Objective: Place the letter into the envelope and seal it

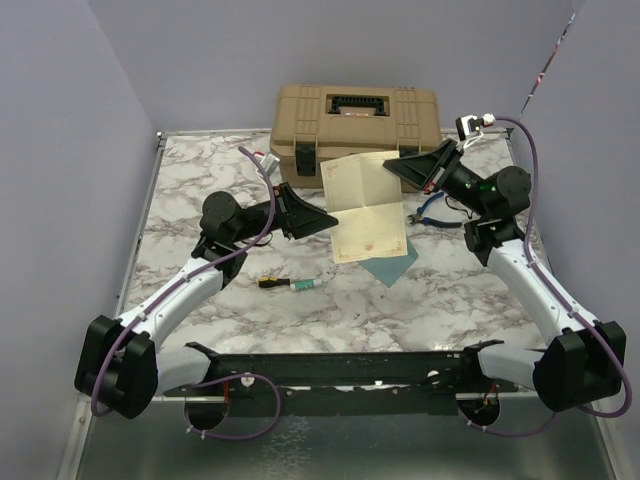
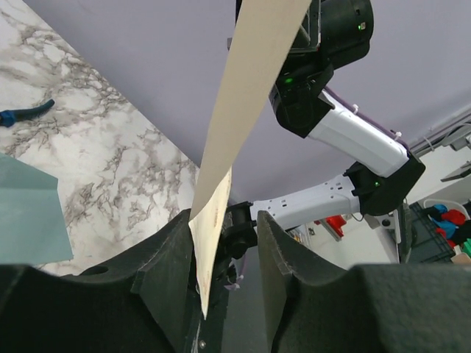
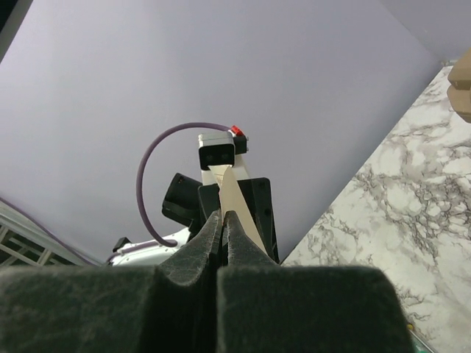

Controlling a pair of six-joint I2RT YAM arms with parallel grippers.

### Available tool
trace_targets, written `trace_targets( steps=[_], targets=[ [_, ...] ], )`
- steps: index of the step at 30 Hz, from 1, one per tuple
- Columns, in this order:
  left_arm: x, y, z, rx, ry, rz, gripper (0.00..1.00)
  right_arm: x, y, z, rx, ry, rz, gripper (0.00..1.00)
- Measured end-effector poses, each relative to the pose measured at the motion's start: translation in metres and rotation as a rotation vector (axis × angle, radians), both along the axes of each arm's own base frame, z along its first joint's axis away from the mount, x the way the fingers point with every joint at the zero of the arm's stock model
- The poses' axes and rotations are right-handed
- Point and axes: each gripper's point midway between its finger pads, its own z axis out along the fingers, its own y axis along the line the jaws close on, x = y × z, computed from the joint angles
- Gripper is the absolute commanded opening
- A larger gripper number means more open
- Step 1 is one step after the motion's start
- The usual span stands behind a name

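Observation:
The cream letter [image 1: 365, 205] hangs unfolded above the table, stretched between my two grippers. My right gripper [image 1: 392, 165] is shut on its far right edge; in the right wrist view the letter [image 3: 240, 209] pokes out from the closed jaws of that gripper [image 3: 222, 217]. My left gripper [image 1: 330, 218] is at the letter's near left edge. In the left wrist view its jaws [image 2: 224, 220] stand apart, and the letter [image 2: 243, 110] leans only on the left finger. The teal envelope [image 1: 390, 265] lies flat on the table under the letter, and shows again [image 2: 26, 213] at the left.
A tan toolbox [image 1: 355, 120] stands at the back of the marble table [image 1: 200, 180]. Blue-handled pliers [image 1: 432, 212] lie just right of the letter. A small screwdriver [image 1: 290, 284] lies near the front, left of the envelope. Purple walls close in both sides.

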Motion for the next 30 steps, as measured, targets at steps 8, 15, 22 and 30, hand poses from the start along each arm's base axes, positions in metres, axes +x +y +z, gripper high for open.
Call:
trace_targets(
  steps=[8,15,22,30],
  targets=[
    [0.004,-0.005,-0.007,0.004,0.022,0.012,0.01,0.000,-0.001,0.002,0.027,0.025,-0.003,0.01],
    [0.013,-0.005,-0.007,-0.011,0.047,0.059,0.00,0.000,-0.003,-0.001,-0.037,-0.028,-0.037,0.01],
    [0.029,-0.008,-0.020,-0.014,0.131,0.098,0.00,-0.007,-0.001,-0.003,-0.258,-0.239,-0.035,0.43],
    [0.043,-0.012,-0.030,-0.001,0.161,0.113,0.00,-0.063,0.000,-0.026,-0.418,-0.431,0.171,0.72]
  ],
)
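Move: The letter's left edge already lies between the left gripper's half-open fingers, its middle some 5 cm to the right and about 2 cm ahead. From there the envelope lies on the table about 10 cm right, 9 cm ahead and 26 cm down; the glue stick is about 10 cm left, level and equally low. The right gripper still pinches the far right corner, the letter's middle about 4 cm left, 4 cm back and 5 cm below it. Shut the left fingers on the letter's left edge while the right gripper holds the far corner still. Then carry the pinched edge forward about 4 cm, sinking 3 cm as the wrist tips slightly. Meanwhile roll and swing the right wrist some 35 degrees so its fingers point more squarely left, open them to let go of the corner, and draw that hand back 6 cm and a little down alongside the right edge. ##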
